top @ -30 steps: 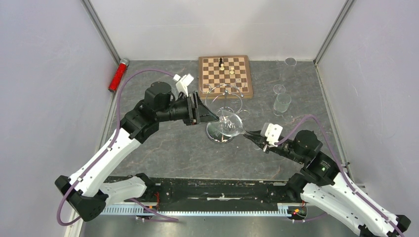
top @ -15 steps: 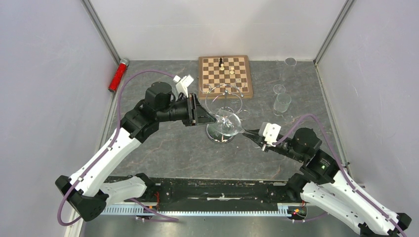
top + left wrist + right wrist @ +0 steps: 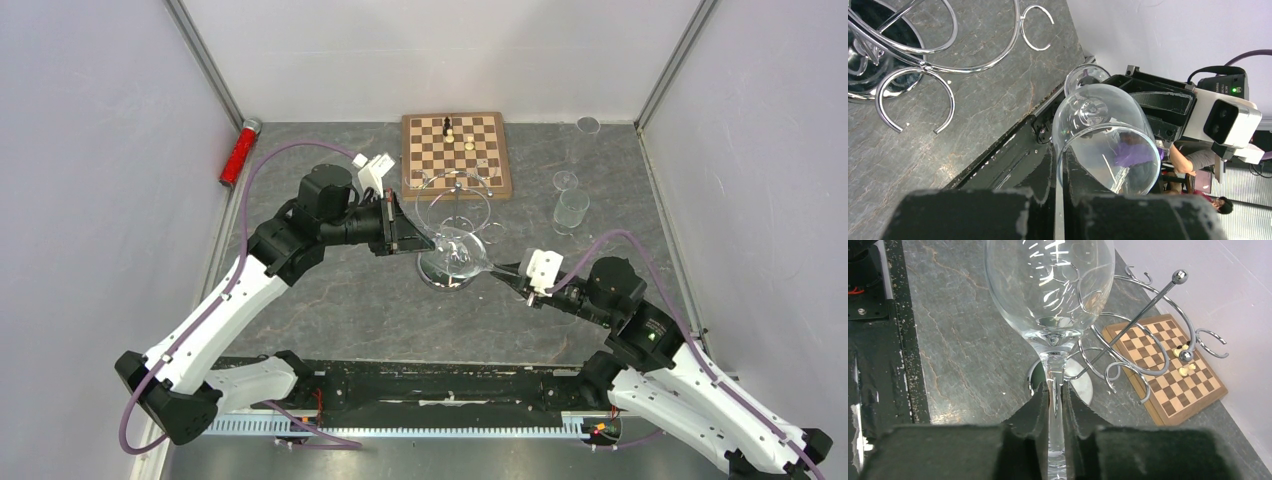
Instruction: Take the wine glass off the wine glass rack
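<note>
The clear wine glass (image 3: 461, 253) lies on its side in the air between both arms, in front of the chrome wine glass rack (image 3: 455, 192). My left gripper (image 3: 431, 240) is shut on the bowl's rim, one finger inside the bowl and one outside; the left wrist view shows the wine glass (image 3: 1103, 135) at the left gripper (image 3: 1062, 167). My right gripper (image 3: 502, 270) is shut on the stem. In the right wrist view the wine glass (image 3: 1050, 285) rises from the right gripper (image 3: 1054, 392), with the wine glass rack (image 3: 1148, 340) behind and its loop arms (image 3: 923, 65) apart from the glass.
A wooden chessboard (image 3: 456, 152) with a few pieces lies behind the rack. Clear tumblers (image 3: 571, 208) stand at the right, and a small glass (image 3: 588, 125) is in the far right corner. A red cylinder (image 3: 238, 152) lies along the left wall.
My left gripper has closed onto the bowl's rim. The right arm and the glass have shifted slightly left.
</note>
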Controlling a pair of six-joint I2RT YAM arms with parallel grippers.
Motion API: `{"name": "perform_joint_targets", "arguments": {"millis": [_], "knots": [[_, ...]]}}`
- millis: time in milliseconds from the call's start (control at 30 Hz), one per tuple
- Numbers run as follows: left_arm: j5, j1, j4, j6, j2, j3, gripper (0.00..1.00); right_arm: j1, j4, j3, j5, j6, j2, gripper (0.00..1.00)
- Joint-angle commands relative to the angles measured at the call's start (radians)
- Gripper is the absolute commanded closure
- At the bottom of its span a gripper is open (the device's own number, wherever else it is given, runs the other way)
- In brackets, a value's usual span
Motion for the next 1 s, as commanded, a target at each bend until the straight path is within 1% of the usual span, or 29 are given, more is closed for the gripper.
{"name": "perform_joint_targets", "arguments": {"millis": [0, 33, 67, 200, 567, 967], "knots": [[0.036, 0.005, -0.008, 0.061, -0.008, 0.035, 0.98, 0.001, 0.157, 0.092, -0.001, 0.025, -0.015, 0.83], [0.036, 0.004, -0.009, 0.064, -0.006, 0.035, 0.98, 0.001, 0.157, 0.096, -0.001, 0.025, -0.016, 0.77], [0.037, 0.005, -0.012, 0.066, -0.008, 0.035, 0.98, 0.001, 0.156, 0.100, -0.004, 0.025, -0.016, 0.73], [0.031, 0.005, -0.018, 0.070, -0.008, 0.040, 0.98, 0.001, 0.153, 0.115, -0.019, 0.027, -0.016, 0.66], [0.029, 0.009, -0.038, 0.082, -0.001, 0.063, 0.98, 0.001, 0.141, 0.138, -0.020, 0.044, -0.030, 0.62], [-0.034, 0.016, -0.184, 0.153, -0.063, 0.049, 0.98, 0.001, 0.105, 0.138, 0.083, 0.074, -0.032, 0.60]]}}
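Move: The wine glass lies nearly level between the hands, its stem in the right fingers: its middle is about 9 cm right of the left fingers shut on its rim, 2 cm back and 3 lower, and about 2 cm ahead and 4 left of the right hand. From the left hand, the rack stands some 13 cm ahead and 3 right, and the chessboard about 40 ahead and 6 right. A standing glass is roughly 27 cm ahead and 19 right of the right hand. Upward, about 8 cm, goes the right hand, its fingers opening off the stem and tipping up some 10–15 degrees, then easing to a near stop above the glass. The left fingers keep their pinch on the rim and sink about 3 cm, ending also some 2 cm farther left, the wrist turning slightly. ##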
